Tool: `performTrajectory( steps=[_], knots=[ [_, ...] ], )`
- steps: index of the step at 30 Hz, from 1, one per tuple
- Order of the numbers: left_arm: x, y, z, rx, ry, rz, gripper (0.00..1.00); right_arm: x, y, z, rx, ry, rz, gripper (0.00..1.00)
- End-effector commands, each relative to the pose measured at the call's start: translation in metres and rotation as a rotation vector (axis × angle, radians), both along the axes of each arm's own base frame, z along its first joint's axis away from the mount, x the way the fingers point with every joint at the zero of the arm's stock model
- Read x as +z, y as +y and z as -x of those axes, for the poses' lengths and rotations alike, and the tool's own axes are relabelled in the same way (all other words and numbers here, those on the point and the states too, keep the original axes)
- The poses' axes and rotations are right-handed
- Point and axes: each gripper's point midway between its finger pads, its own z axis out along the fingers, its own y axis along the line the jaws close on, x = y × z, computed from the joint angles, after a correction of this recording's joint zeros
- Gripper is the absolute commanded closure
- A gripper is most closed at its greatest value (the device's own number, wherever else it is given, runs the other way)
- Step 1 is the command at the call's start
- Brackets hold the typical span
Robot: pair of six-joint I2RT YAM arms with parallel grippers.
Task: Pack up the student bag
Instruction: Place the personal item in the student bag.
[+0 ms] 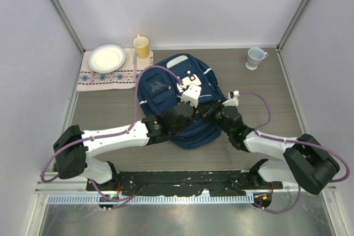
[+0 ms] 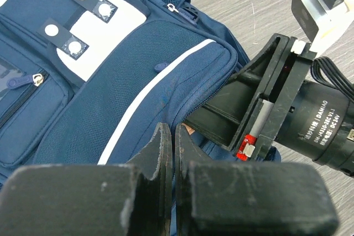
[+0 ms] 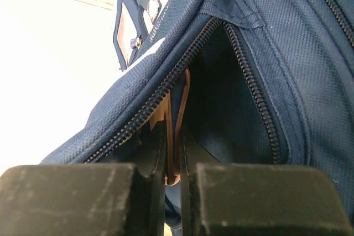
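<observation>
The student bag [image 1: 163, 89], navy blue with white stripes, lies flat mid-table. Both grippers meet over its middle. My left gripper [image 1: 194, 113] is shut, and its tips [image 2: 170, 132] pinch the blue fabric beside the zip opening. The black body of the right gripper [image 2: 260, 114] sits just to their right. In the right wrist view, my right gripper [image 3: 172, 136] points into the unzipped opening [image 3: 221, 81]. Its jaws are nearly together on a thin flat brown-edged thing [image 3: 180, 109] that stands partly inside the bag. The inside of the bag is dark.
A patterned placemat [image 1: 102, 77] at the back left carries a white plate [image 1: 107, 58], with a yellow cup [image 1: 141, 46] beside it. A pale mug [image 1: 255, 58] stands at the back right. Walls close in the table on the left, back and right.
</observation>
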Motion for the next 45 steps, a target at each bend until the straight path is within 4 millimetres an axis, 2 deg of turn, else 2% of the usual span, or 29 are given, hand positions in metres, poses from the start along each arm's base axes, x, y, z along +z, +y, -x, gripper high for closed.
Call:
performTrajectory(
  steps=[1, 5, 6, 7, 9, 14, 21, 22, 23, 24, 27, 31, 36, 39, 41, 42, 43, 44, 45],
  knots=[
    [0.046, -0.004, 0.001, -0.001, -0.055, 0.168, 1.00, 0.030, 0.004, -0.017, -0.033, -0.106, -0.051, 0.99],
    [0.047, -0.006, 0.003, -0.015, -0.057, 0.188, 1.00, 0.028, 0.011, -0.029, -0.049, -0.120, -0.064, 0.99],
    [0.047, -0.005, 0.003, -0.015, -0.058, 0.189, 1.00, 0.016, 0.010, -0.033, -0.069, -0.096, -0.051, 0.99],
    [0.047, -0.005, 0.004, -0.017, -0.057, 0.188, 1.00, 0.017, 0.010, -0.035, -0.078, -0.106, -0.057, 0.99],
    [0.047, -0.005, 0.004, -0.018, -0.056, 0.188, 1.00, 0.006, 0.006, -0.037, -0.103, -0.097, -0.049, 0.99],
    [0.044, -0.004, 0.003, -0.013, -0.056, 0.180, 1.00, 0.007, 0.005, -0.038, -0.122, -0.134, -0.079, 0.96],
    [0.043, -0.003, 0.003, -0.011, -0.056, 0.169, 1.00, 0.008, -0.007, -0.035, -0.166, -0.131, -0.055, 0.77],
    [0.043, -0.003, 0.003, -0.008, -0.058, 0.172, 1.00, -0.001, -0.011, -0.032, -0.171, -0.104, -0.022, 0.74],
    [0.042, -0.003, 0.003, -0.006, -0.056, 0.170, 1.00, 0.003, -0.014, -0.031, -0.181, -0.111, -0.018, 0.71],
    [0.041, -0.003, 0.002, -0.006, -0.056, 0.166, 1.00, 0.003, -0.016, -0.030, -0.184, -0.107, -0.015, 0.63],
    [0.039, -0.003, 0.001, -0.004, -0.055, 0.159, 1.00, 0.000, -0.027, -0.019, -0.197, -0.097, -0.022, 0.53],
    [0.038, -0.006, 0.001, -0.006, -0.053, 0.163, 1.00, -0.010, -0.034, -0.014, -0.208, -0.068, 0.018, 0.47],
    [0.035, -0.006, 0.001, -0.005, -0.049, 0.148, 1.00, -0.004, -0.032, -0.005, -0.178, -0.073, -0.019, 0.46],
    [0.032, -0.004, 0.001, 0.000, -0.048, 0.137, 1.00, 0.009, -0.037, 0.000, -0.179, -0.102, -0.027, 0.46],
    [0.030, -0.003, 0.001, 0.003, -0.043, 0.137, 1.00, 0.023, -0.043, 0.001, -0.191, -0.121, -0.002, 0.45],
    [0.029, -0.003, 0.000, 0.006, -0.042, 0.134, 1.00, 0.012, -0.047, 0.003, -0.200, -0.074, 0.047, 0.45],
    [0.028, -0.003, 0.000, 0.007, -0.042, 0.135, 1.00, 0.029, -0.052, 0.001, -0.232, -0.092, 0.033, 0.45],
    [0.028, -0.003, 0.000, 0.010, -0.042, 0.136, 1.00, 0.031, -0.056, 0.002, -0.248, -0.080, 0.034, 0.45],
    [0.028, -0.003, -0.001, 0.012, -0.041, 0.136, 1.00, 0.023, -0.061, 0.005, -0.261, -0.047, 0.064, 0.45]
  ],
)
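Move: The right hand already pinches the brown wallet, the personal item, its middle about 2 cm ahead and 1 cm left; the bag's open pocket lies roughly 5 cm ahead, 3 cm left and 3 cm below. The flap edge is some 4 cm left, 2 cm back and 6 cm above. From the left hand, which still holds that edge in shut fingers, the pocket is about 4 cm ahead, 3 cm right and 9 cm down. Right hand pushes the wallet 3 cm forward-down deeper into the bag, opens, withdraws 7 cm right, up and back. ##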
